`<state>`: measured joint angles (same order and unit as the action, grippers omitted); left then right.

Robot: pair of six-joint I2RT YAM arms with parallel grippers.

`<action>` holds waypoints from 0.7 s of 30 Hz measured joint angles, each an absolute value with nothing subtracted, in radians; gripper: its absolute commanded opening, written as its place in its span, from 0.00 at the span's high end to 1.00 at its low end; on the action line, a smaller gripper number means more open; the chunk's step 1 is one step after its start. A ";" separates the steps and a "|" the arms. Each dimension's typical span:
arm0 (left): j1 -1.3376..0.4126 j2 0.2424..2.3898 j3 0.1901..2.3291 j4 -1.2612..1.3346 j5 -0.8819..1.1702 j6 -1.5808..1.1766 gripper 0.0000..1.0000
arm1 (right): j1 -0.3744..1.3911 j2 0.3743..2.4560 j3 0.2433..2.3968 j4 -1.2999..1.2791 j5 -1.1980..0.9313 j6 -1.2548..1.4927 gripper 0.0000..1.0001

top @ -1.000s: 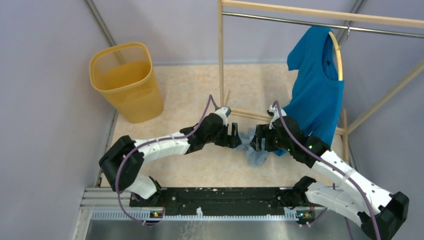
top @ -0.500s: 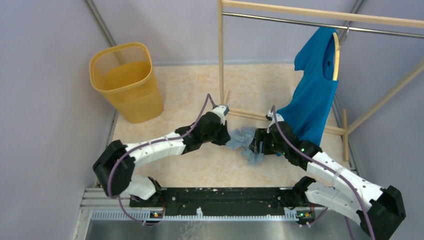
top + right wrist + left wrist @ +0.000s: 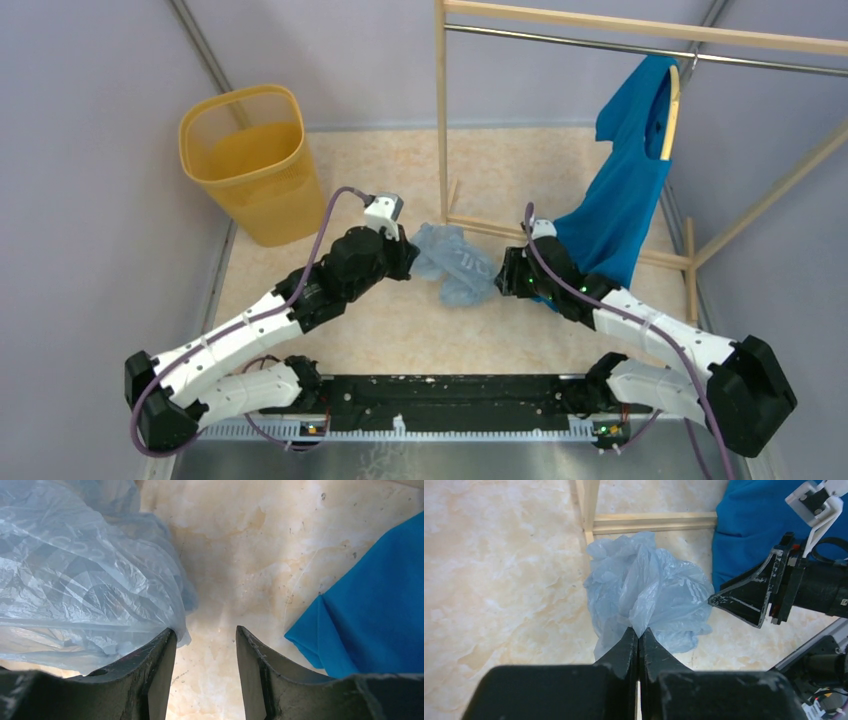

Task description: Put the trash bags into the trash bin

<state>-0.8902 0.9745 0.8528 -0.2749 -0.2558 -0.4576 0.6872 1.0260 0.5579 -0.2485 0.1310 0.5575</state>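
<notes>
The pale blue trash bag point(image 3: 452, 263) is a crumpled bundle held above the floor between the two arms. My left gripper point(image 3: 408, 258) is shut on a fold of the bag point(image 3: 649, 592), its jaws pressed together point(image 3: 639, 634). My right gripper point(image 3: 507, 272) is open and empty, just right of the bag; in the right wrist view the bag point(image 3: 85, 575) lies against the left finger point(image 3: 157, 667), with bare floor between the jaws point(image 3: 205, 632). The yellow-orange mesh trash bin point(image 3: 253, 160) stands upright at the far left, well away from the bag.
A wooden clothes rack point(image 3: 441, 110) with a floor bar point(image 3: 654, 522) stands behind the bag. A bright blue shirt point(image 3: 625, 190) hangs from it on the right, its hem near my right gripper point(image 3: 370, 605). Grey walls close in both sides.
My left gripper has pulled the bag up and to the left, toward the bin side. My right gripper has let go of the bag and stands open beside it.
</notes>
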 measured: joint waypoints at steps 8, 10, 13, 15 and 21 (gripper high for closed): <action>-0.889 0.964 0.853 -0.321 -0.279 -0.450 1.00 | 0.687 1.055 0.565 -0.224 0.134 0.536 0.48; -0.889 0.964 0.853 -0.321 -0.279 -0.450 1.00 | 0.687 1.055 0.566 -0.227 0.131 0.519 0.39; -0.889 0.964 0.853 -0.325 -0.288 -0.462 1.00 | 0.687 1.053 0.576 -0.238 0.105 0.487 0.21; -0.887 0.964 0.853 -0.326 -0.294 -0.473 1.00 | 0.687 1.045 0.591 -0.254 0.049 0.453 0.15; -0.884 0.982 0.870 -0.336 -0.310 -0.497 1.00 | 0.751 0.987 0.648 -0.255 -0.087 0.407 0.04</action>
<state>-0.8841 0.9825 0.8700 -0.3359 -0.3103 -0.4969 0.7506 0.9867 0.6483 -0.2550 -0.0872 0.4072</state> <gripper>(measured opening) 0.008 0.931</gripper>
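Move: The bag, still pinched at its top by the shut left fingers, hangs with its middle about 8 cm to the left of the right hand, 2 cm ahead and some 6 cm above it; its near corner sits at the right hand's left finger. The blue shirt's hem is roughly 9 cm to the right and 3 cm ahead, the rack's crossbar about 15 cm ahead and 2 cm left, both a little lower than the right hand. From the left hand the bag's middle is about 9 cm right, 2 cm ahead and 8 cm below. After barely moving at first, the right hand spreads its half-open fingers almost fully and comes free of the bag's corner, then climbs and swings left towards the bag's middle, about 5 cm each way, drawing back a couple of centimetres and turning some 20 degrees counter-clockwise. The left hand keeps its shut pinch on the bag and stays nearly in place, easing about 1 cm to its left. ##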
